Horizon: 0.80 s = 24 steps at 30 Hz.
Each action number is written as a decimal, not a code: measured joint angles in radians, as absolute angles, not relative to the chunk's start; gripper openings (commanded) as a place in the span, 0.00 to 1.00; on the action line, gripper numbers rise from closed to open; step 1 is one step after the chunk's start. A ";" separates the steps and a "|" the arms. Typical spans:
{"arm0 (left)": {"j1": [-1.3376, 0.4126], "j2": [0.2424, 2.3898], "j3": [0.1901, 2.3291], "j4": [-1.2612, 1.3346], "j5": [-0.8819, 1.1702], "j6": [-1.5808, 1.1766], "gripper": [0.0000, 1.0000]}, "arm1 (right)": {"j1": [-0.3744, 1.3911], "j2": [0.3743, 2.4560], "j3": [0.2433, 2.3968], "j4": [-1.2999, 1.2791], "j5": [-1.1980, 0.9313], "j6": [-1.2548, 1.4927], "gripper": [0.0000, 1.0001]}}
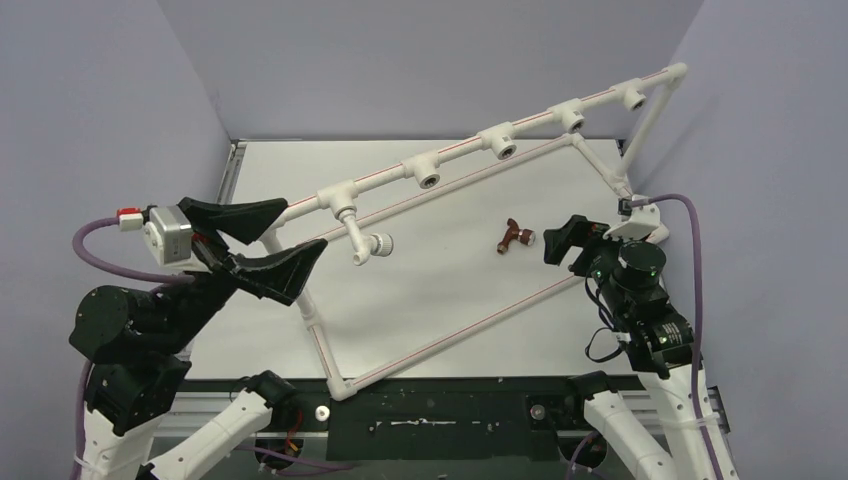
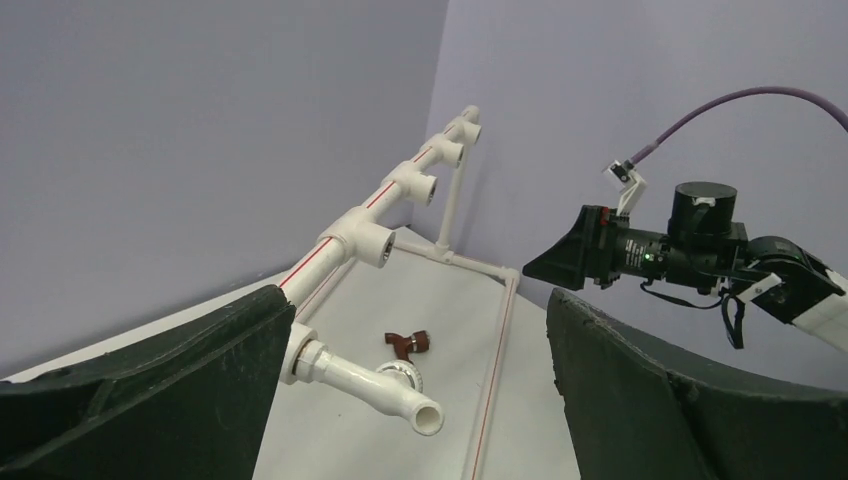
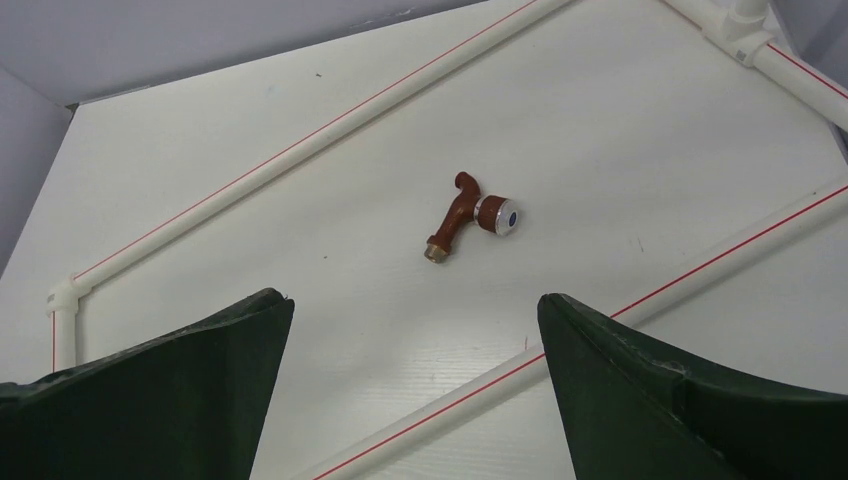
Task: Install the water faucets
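Observation:
A white water faucet (image 1: 362, 238) sticks out of the leftmost tee of the pipe frame (image 1: 460, 152), its round knob facing sideways. In the left wrist view this white faucet (image 2: 365, 382) lies low between the fingers. My left gripper (image 1: 305, 227) hangs open just left of it, not touching. In the left wrist view the left finger (image 2: 180, 380) hides part of that tee. The reddish-brown faucet (image 1: 515, 236) with a silvery-blue cap lies loose on the white table. My right gripper (image 1: 562, 240) stands open to its right, apart from it. From the right wrist the brown faucet (image 3: 465, 215) lies ahead of the open right gripper (image 3: 412, 298).
Several empty tee sockets (image 1: 503, 145) line the raised top pipe. The frame's lower pipe (image 3: 640, 300) with a red stripe crosses the table just under my right fingers. Purple walls close the table at the back and sides. The right arm (image 2: 700, 240) shows in the left wrist view.

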<state>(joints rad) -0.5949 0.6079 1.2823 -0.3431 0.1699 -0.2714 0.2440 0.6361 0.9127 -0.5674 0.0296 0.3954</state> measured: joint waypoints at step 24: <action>-0.596 0.644 1.150 -0.569 0.005 -0.494 0.97 | 0.244 0.672 0.826 -0.599 0.017 0.410 1.00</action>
<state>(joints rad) -0.5964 0.6441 1.1503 -0.5690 0.0051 -0.4942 0.2440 0.6724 0.8265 -0.5987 0.0170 0.4099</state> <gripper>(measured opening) 0.973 0.999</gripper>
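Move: The left hand, open and high, has the white faucet hanging from the first tee about 12 cm ahead, 7 cm to its right and some 17 cm below. That first tee is roughly 18 cm ahead, 3 cm right, 15 cm down; the second tee some 24 cm ahead, 18 cm right, 15 cm down. The brown faucet lies about 18 cm ahead of the right hand, barely 1 cm left and 27 cm below; the bottom front pipe slants straight under that hand, some 27 cm down. The left hand, after an initial small draw-back, sinks about 11 cm and works a little forward towards the white faucet, its wrist tipping down by some 25 degrees so that the raised fingers come near level, jaws still wide open and not yet around the faucet. Meanwhile the right hand, also kept wide open, drops about 5 cm almost straight down towards the height of the brown faucet, its fingers tipping slightly further down. ##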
